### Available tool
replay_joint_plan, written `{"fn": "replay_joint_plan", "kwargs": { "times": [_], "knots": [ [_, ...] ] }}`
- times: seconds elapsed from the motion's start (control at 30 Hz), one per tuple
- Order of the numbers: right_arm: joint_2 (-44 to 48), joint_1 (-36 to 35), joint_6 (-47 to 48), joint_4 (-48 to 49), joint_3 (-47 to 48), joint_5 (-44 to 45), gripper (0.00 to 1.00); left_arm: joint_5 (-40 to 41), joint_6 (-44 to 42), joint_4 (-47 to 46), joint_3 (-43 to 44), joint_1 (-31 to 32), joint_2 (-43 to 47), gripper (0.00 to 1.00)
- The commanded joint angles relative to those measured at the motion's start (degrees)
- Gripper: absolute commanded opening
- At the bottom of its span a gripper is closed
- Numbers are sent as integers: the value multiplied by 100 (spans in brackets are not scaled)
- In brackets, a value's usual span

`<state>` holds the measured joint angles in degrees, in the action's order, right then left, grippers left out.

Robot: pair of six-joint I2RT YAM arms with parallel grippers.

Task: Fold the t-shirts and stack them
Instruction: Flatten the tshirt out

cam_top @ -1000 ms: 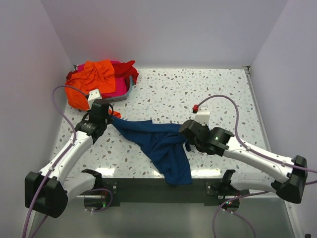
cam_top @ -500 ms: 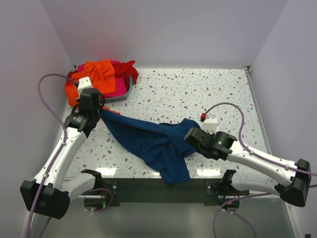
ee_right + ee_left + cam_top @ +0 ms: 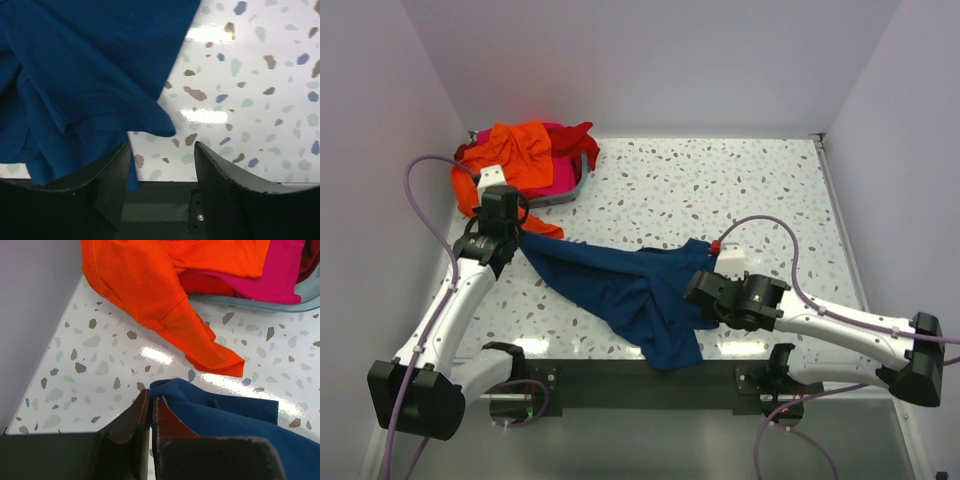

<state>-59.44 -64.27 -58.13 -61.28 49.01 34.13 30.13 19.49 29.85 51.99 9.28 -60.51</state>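
The navy blue t-shirt (image 3: pixel 620 285) lies crumpled across the front middle of the speckled table, its lower end reaching the front edge. My left gripper (image 3: pixel 510 233) is shut on its far-left corner; in the left wrist view the jaws (image 3: pixel 151 399) are pressed together at the edge of the navy cloth (image 3: pixel 225 415). My right gripper (image 3: pixel 700 292) sits at the shirt's right side, open (image 3: pixel 161 146). The navy cloth (image 3: pixel 90 65) lies loose beside its left finger. The orange t-shirt (image 3: pixel 515 150), magenta one (image 3: pixel 558 180) and red one (image 3: pixel 578 138) are heaped at the far left.
The heap sits in a grey basket (image 3: pixel 576 190), with the orange sleeve (image 3: pixel 210 347) spilling onto the table near my left gripper. White walls close in the left, back and right. A black rail (image 3: pixel 650 385) runs along the front edge.
My right gripper has opened and let go of the navy t-shirt. The left arm drew the shirt's corner toward the far left, stretching the cloth out.
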Motion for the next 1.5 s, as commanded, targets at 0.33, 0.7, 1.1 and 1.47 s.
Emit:
{"fn": "replay_joint_plan", "kwargs": {
  "times": [0.33, 0.7, 1.1, 1.47],
  "knots": [
    [-771, -130, -173, 1855, -630, -178, 60, -306, -173, -348, -101, -128, 13, 0],
    [-972, -217, 302, 3525, -902, -1110, 53, -376, -164, -348, -127, -137, -48, 0],
    [-1939, -217, 373, 3851, -665, -1339, 47, -429, -173, -339, -127, -137, -66, 0],
    [-2071, -524, 399, 3465, -192, -1146, 0, -473, -173, -357, -136, -128, -49, 0]
  ]
}}
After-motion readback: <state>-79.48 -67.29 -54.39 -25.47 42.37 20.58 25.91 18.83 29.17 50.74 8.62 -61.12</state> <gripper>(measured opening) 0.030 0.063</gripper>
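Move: The blue t-shirt's loose folds that the right hand goes for lie about 11 cm to its left, level with it fore and aft, and roughly 9 cm below. The shirt's near right corner is almost straight under that hand; its far right edge is some 16 cm ahead and 2 cm left, its near end about 11 cm back and 11 cm left, both at table height. From the left hand those folds are around 35 cm right, 16 cm back and 16 cm down. With its fingers about half open, the right hand travels some 11 cm left and 9 cm down over the blue t-shirt, dropping first about 5 cm, then sweeping left nearly level with its left side rolling up and a slight counter-clockwise turn, then sinking again into the bunched folds. There it shuts its fingers, pinching up a fold, and just starts to rise and go farther left, while the left hand keeps its raised pinch on the shirt's left end and sinks only about a centimetre. ##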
